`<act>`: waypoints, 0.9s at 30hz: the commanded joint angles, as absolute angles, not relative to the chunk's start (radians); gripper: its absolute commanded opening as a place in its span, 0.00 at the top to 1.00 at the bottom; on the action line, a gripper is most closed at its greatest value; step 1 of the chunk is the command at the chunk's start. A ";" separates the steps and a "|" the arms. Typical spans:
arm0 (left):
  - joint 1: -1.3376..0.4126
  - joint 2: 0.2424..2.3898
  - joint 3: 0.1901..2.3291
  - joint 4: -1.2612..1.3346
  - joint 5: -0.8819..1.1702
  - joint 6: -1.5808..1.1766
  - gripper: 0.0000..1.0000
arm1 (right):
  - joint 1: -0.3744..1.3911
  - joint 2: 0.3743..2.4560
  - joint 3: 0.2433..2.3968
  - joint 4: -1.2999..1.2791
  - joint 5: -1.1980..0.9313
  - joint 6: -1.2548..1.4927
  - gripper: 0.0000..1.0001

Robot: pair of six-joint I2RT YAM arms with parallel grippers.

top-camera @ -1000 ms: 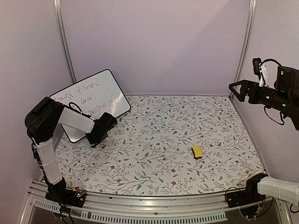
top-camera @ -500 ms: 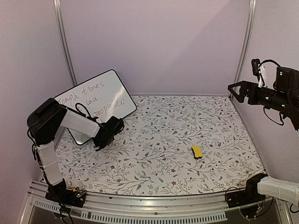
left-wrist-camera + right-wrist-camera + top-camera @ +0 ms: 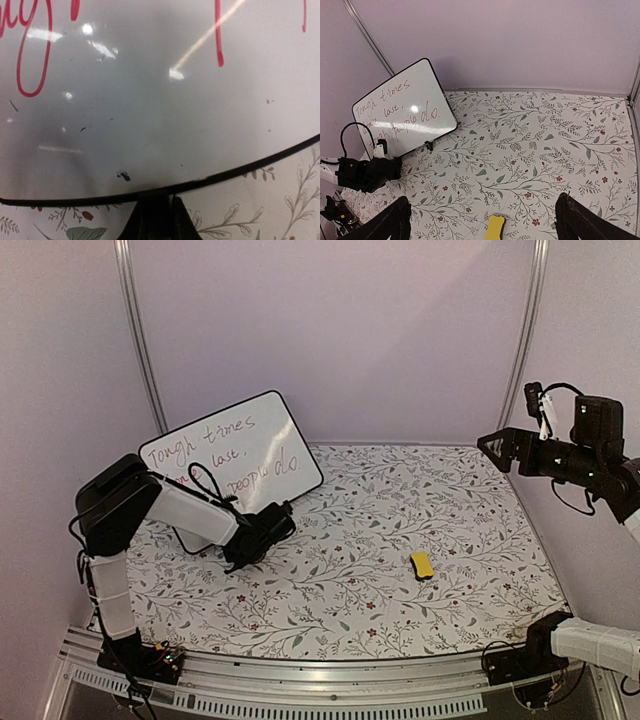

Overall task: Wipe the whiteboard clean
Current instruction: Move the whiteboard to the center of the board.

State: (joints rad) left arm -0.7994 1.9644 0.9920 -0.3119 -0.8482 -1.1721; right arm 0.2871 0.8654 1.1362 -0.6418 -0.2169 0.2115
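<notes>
The whiteboard [image 3: 235,455] stands tilted at the back left of the table, with red handwriting on its face. My left gripper [image 3: 262,530] is shut on its lower black frame; in the left wrist view the jaws [image 3: 167,197] pinch that edge, and the board's face [image 3: 160,100] fills the view. My right gripper [image 3: 490,445] hangs high at the far right, open and empty. From the right wrist view [image 3: 482,198] the whiteboard [image 3: 405,107] shows at the upper left.
A small yellow eraser [image 3: 422,565] lies on the flower-patterned table cover, right of centre, and shows at the bottom of the right wrist view [image 3: 495,227]. Pale walls and metal posts [image 3: 140,335] close in the table.
My left arm has pulled the whiteboard to the right, toward the table's middle, still gripping its lower edge. The right gripper has drifted slightly left and stays open.
</notes>
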 commanded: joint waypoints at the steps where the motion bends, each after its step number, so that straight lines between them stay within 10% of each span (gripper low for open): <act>1: -0.894 2.018 1.048 -0.380 -0.787 -1.179 1.00 | 0.284 0.903 1.084 -0.621 -0.226 0.237 0.01; 27: -1.127 2.190 1.279 -0.443 -0.756 -1.149 1.00 | 0.467 1.140 0.872 -0.548 -0.069 0.325 0.01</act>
State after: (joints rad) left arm -1.0676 2.1368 1.2621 -0.4129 -0.8658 -1.1969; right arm 0.4305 1.1057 0.8871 -0.5900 -0.1268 0.2966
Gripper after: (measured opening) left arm 0.115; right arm 0.989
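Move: At its lower edge the left hand already holds the whiteboard, whose middle lies about 11 cm ahead and 9 cm above, neither left nor right. The table's centre, where it is being taken, is some 22 cm to the right, level ahead and 2 cm below; the eraser is about 41 cm right, 9 cm back and 1 cm lower. For the right hand, the eraser lies roughly 35 cm below, 4 cm left and 2 cm back; the whiteboard's middle is 51 cm left, 18 cm ahead, 25 cm down. Dragging the whiteboard by its pinched lower edge, the left hand travels about 13 cm right at steady height, easing slightly back and turning clockwise some 15 degrees. Meanwhile the right hand, empty and wide open, sinks about 17 cm towards the eraser, drifting a little left late on as its fingers tip downward. ##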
